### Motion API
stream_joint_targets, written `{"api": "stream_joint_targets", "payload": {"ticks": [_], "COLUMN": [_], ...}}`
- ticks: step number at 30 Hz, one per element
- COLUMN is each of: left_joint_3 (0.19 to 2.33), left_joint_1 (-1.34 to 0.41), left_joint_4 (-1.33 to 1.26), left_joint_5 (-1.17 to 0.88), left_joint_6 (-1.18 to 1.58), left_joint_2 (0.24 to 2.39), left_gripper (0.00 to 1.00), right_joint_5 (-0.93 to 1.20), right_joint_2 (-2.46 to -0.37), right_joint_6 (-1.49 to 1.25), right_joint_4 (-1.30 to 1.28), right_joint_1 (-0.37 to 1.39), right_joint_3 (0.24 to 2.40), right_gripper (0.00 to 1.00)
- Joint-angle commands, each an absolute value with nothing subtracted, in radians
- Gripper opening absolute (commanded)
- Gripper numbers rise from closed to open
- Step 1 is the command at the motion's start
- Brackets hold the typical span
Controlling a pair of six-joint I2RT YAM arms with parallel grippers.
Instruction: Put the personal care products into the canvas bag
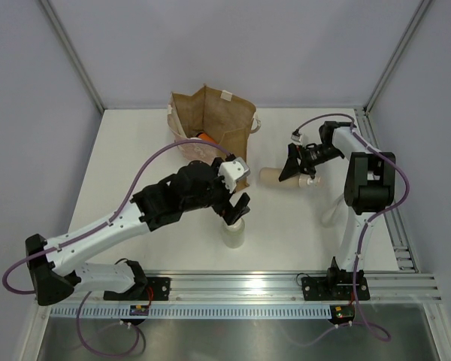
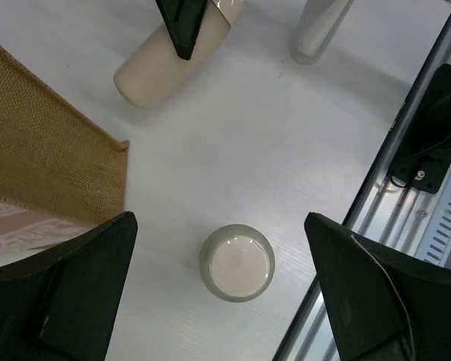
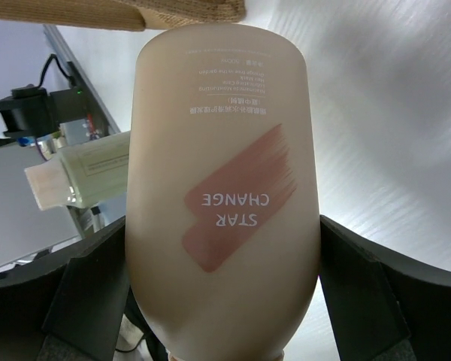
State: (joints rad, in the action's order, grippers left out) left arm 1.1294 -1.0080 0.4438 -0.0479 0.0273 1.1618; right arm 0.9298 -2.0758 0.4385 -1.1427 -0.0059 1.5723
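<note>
The canvas bag [image 1: 214, 120] stands open at the back, with an orange bottle [image 1: 204, 138] inside it. A cream cylinder [image 2: 237, 263] stands upright on the table. My left gripper [image 2: 219, 222] hangs open straight above it, a finger well clear on each side; from above, this gripper [image 1: 237, 208] covers the cylinder's [image 1: 234, 235] top. A peach bottle [image 3: 225, 188] is held sideways just above the table, right of the bag. My right gripper [image 3: 224, 222] is closed on it, its fingers straddling the bottle's nozzle end and tight against its sides. A thin clear bottle [image 2: 316, 30] stands to the right of the peach one, nearer the front.
The bag's woven tan corner [image 2: 52, 158] is left of the cream cylinder. An aluminium rail [image 1: 286, 284] with the arm bases runs along the near edge. Frame posts and grey walls close in the back and sides.
</note>
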Motion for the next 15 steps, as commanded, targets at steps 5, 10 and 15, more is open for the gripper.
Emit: {"api": "stream_joint_targets", "payload": {"ticks": [5,10,15], "left_joint_3": [1.132,1.063,0.985], "left_joint_1": [-1.012,-1.014,-1.014], "left_joint_4": [0.373,0.382,0.429], "left_joint_5": [-0.006,0.040,0.098], "left_joint_6": [-0.038,0.033,0.093], "left_joint_2": [1.094,0.959,0.766], "left_gripper": [0.99,0.99,0.99], "right_joint_5": [1.189,1.288,1.363], "right_joint_2": [-1.974,-1.939,-1.974], "right_joint_6": [0.465,0.433,0.419], "right_joint_4": [-1.325,-1.400,-1.515], "right_joint_1": [-0.026,-0.026,-0.025], "right_joint_3": [1.706,1.807,2.041], "right_gripper": [0.09,0.09,0.09]}}
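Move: The canvas bag stands about 25 cm to the left of the right gripper, which already holds the beige bottle, and some 6 cm farther out; the bag's middle is slightly higher. From that gripper, the white-lidded bottle is about 18 cm left and 18 cm back, and the clear tube some 12 cm right and 10 cm back. From the left gripper, the bag is about 20 cm ahead, 8 cm left and 13 cm below. Keep the beige bottle pinched and raise the right gripper about 11 cm, speeding up as it climbs and easing a little forward late on, while its left-pointing fingers tip up some 10 degrees. Meanwhile, with its jaws wide open and empty, draw the left gripper leftward and up, about 5 cm each way, off from over the white-lidded bottle. ##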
